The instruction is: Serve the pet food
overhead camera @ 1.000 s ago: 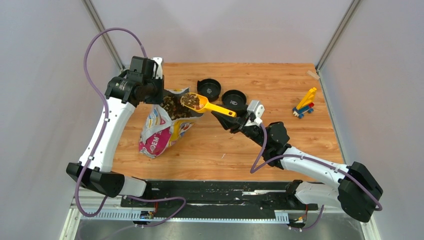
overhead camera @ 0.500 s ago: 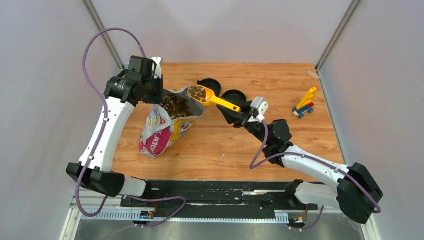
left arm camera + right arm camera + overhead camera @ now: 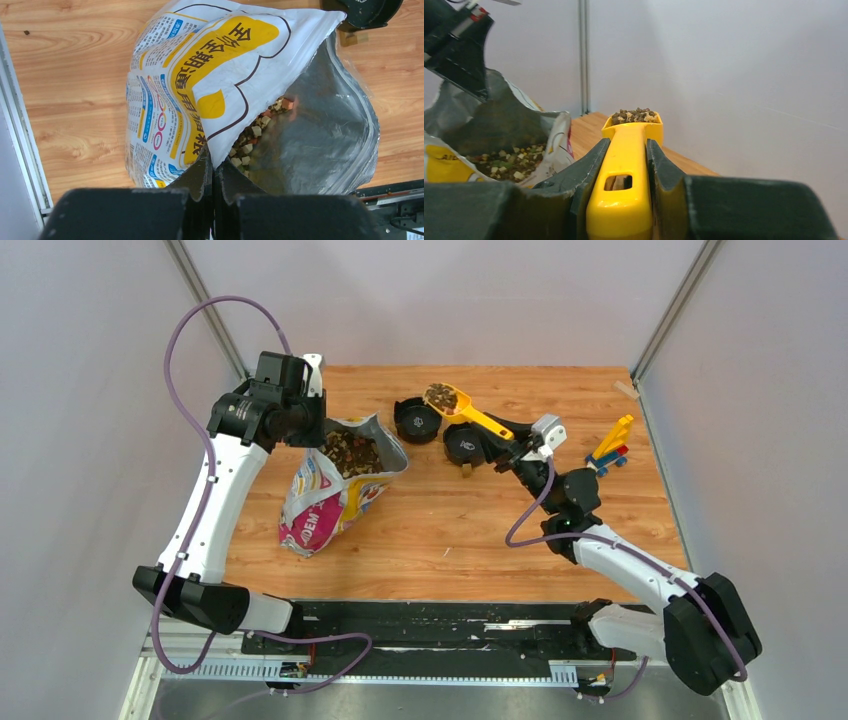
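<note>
The pet food shows as mixed brown kibble in the open mouth of the printed bag (image 3: 328, 495) and as a heap (image 3: 440, 395) in the bowl of the yellow scoop (image 3: 468, 415). My right gripper (image 3: 512, 441) is shut on the scoop's handle (image 3: 626, 170), holding the loaded scoop level in the air near two black bowls (image 3: 417, 421) (image 3: 467, 443). Kibble (image 3: 634, 115) is piled at the scoop's far end. My left gripper (image 3: 215, 162) is shut on the bag's rim (image 3: 222, 145), holding the mouth open over the kibble inside (image 3: 256, 134).
A small stack of coloured toy blocks (image 3: 610, 451) stands at the right of the wooden table (image 3: 430, 540). A small beige scrap (image 3: 466, 473) lies by the right bowl. Grey walls close in the back and sides. One black bowl's edge (image 3: 362, 11) shows beyond the bag.
My right arm has carried the loaded scoop out of the bag's mouth, to the right, to the black bowls. The left gripper and bag have stayed put.
</note>
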{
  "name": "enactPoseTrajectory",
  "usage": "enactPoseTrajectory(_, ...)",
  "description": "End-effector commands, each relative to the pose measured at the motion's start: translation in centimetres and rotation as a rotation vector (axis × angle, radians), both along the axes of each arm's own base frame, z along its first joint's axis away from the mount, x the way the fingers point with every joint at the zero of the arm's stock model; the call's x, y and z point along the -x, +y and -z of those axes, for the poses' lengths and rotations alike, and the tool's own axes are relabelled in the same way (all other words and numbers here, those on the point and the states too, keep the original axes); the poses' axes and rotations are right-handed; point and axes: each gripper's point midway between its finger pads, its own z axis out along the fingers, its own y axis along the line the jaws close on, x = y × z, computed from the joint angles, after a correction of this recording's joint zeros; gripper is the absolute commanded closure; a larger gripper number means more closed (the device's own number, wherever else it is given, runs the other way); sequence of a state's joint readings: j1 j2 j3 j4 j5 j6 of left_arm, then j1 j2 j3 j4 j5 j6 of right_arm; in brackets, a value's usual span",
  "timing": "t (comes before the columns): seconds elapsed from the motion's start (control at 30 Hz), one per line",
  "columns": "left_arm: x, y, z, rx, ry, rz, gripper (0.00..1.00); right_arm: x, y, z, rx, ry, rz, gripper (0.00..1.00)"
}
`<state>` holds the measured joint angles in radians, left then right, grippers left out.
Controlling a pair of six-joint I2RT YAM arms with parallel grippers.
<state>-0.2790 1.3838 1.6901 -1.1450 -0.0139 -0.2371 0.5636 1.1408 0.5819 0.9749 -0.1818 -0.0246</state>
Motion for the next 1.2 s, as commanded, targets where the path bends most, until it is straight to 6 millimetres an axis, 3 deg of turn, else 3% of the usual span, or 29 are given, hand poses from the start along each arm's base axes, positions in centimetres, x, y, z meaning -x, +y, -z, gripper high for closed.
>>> enactPoseTrajectory(0.0, -2.3, -1.5, -6.5, 0.106, -0.261, 0.035, 1.00, -0.3, -2.3, -0.9, -0.063, -0.019, 0.040, 1.00)
enactPoseTrajectory(0.3, -2.1, -1.4, -6.4, 0.109, -0.259, 0.036, 1.00, -2.8, -4.5, 3.6, -0.019, 0.083, 0.119, 1.00)
enactPoseTrajectory(0.8, -1.8, -1.5, -5.6, 0.117, -0.246, 0.038, 1.00, -6.2, -5.5, 11.3, 0.164, 0.273, 0.210, 1.00)
enactPoseTrajectory(1.17, -1.9, -1.2, -5.0, 0.107, -0.242, 0.031, 1.00, -7.6, -5.4, 13.6, 0.337, 0.384, 0.234, 1.00)
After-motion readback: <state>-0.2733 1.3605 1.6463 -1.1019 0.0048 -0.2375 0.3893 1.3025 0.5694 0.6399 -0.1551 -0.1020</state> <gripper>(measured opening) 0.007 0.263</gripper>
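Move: The near black bowl, where the scoop's food is headed, lies about 18 cm ahead of the right hand, some 2 cm to its left and 30 cm below. The other black bowl is about 23 cm ahead and 13 cm left of the hand, also 30 cm down; the food bag stands some 27 cm left, 2 cm back and 17 cm lower. From the left hand, the near bowl is about 19 cm ahead, 29 cm right and 27 cm below. The food-filled yellow scoop, still gripped by the right fingers, first swings forward and right off its place above the far bowl, then sinks to the near black bowl: about 15 cm down in all, 6 forward and 6 right, slowing at the end. The wrist tips the scoop's nose down and rolls its left side lower, some 30 degrees together. The left hand keeps holding the bag's rim. ##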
